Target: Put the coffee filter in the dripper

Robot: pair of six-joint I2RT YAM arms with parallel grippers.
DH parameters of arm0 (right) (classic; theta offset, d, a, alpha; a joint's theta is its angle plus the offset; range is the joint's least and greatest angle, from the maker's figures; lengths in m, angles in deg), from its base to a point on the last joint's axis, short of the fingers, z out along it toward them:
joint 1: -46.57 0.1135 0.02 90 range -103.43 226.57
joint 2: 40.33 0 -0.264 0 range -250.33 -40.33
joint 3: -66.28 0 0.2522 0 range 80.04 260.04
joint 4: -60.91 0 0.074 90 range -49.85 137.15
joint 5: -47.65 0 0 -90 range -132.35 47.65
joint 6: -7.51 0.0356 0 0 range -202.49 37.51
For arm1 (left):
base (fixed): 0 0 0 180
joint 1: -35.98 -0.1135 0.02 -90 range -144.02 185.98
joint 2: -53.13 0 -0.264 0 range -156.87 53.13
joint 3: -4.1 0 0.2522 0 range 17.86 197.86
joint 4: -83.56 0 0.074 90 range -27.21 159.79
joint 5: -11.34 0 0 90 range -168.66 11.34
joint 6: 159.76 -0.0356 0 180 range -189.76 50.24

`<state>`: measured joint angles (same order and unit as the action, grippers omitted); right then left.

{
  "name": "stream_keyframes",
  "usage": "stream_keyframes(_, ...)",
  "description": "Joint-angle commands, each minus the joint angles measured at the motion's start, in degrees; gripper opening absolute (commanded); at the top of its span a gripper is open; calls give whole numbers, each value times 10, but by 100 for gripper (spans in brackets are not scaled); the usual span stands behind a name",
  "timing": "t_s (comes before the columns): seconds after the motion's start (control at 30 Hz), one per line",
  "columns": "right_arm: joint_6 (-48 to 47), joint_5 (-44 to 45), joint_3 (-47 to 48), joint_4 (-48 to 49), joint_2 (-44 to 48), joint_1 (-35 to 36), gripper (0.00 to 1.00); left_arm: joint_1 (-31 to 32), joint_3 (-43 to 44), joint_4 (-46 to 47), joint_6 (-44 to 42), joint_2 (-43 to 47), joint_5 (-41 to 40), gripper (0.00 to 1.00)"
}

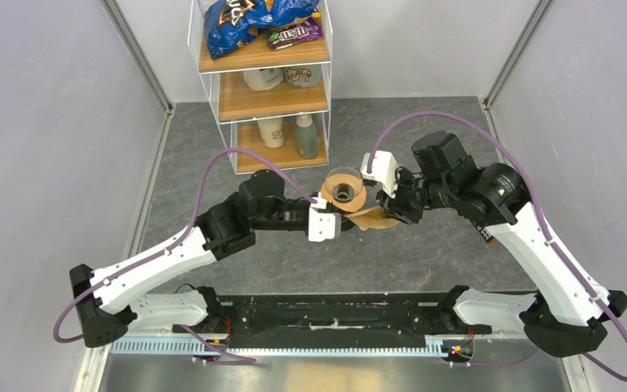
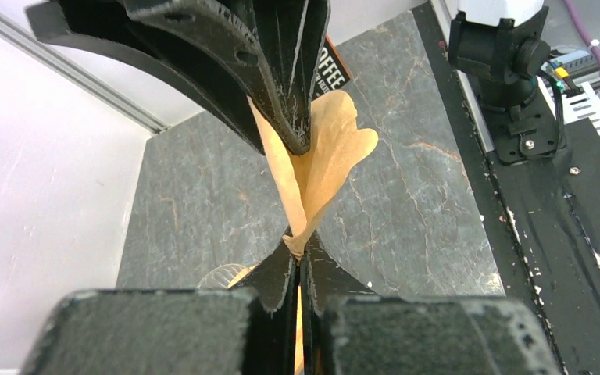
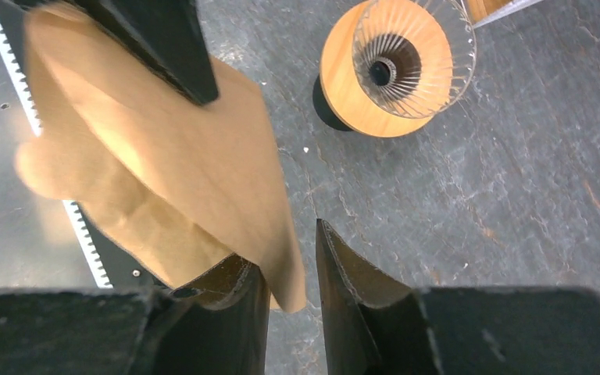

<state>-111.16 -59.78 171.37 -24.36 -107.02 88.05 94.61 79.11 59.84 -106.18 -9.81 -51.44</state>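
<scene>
The dripper [image 1: 343, 193], a clear glass cone in a light-wood ring, stands on the grey table; it also shows in the right wrist view [image 3: 398, 66], and a bit of its rim shows in the left wrist view [image 2: 220, 276]. The tan coffee filter [image 1: 371, 219] hangs in the air just right of it. My left gripper [image 2: 301, 248] is shut on the filter's [image 2: 320, 164] lower tip. My right gripper [image 3: 281, 246] is open, with the filter's [image 3: 164, 164] edge lying over its left finger and reaching into the gap. In the top view the two grippers, left [image 1: 349, 219] and right [image 1: 388, 214], meet at the filter.
A white wire rack [image 1: 265, 82] with wooden shelves holds snack bags, cups and a bottle behind the dripper. A black-and-orange coffee packet [image 2: 332, 66] lies beyond the filter. The right arm's base [image 2: 508, 62] and the black rail [image 1: 326, 314] run along the near edge.
</scene>
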Motion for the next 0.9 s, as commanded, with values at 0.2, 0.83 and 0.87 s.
stream_keyframes(0.2,48,-10,-17,57,16,-34,30,0,17,22,6,21,-5,2)
stream_keyframes(0.83,40,-71,-9,91,22,-100,0,-29,57,-57,110,21,-41,78)
stream_keyframes(0.87,22,-69,-2,79,19,-100,0,-56,65,-72,138,24,-25,81)
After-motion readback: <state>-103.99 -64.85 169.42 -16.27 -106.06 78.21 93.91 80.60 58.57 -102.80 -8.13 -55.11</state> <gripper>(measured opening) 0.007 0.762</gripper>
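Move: My left hand pinches the left tip of the coffee filter, whose middle is some 5 cm to its right. My right hand's part-open fingers straddle the filter's right edge; the middle lies about 4 cm to their left, a centimetre back. From my right hand, the glass dripper stands roughly 10 cm ahead, 10 cm left and 14 cm below, with the carafe directly under the dripper, about 23 cm below the hand. I take the filter over from left to right. My right hand goes forward about 3.5 cm, rising a little and turning some 10 degrees clockwise with its left side lifting, and shuts its fingers on the filter's right edge. Meanwhile my left hand eases up about 2 cm still pinching the tip, then opens wide and lets go. ##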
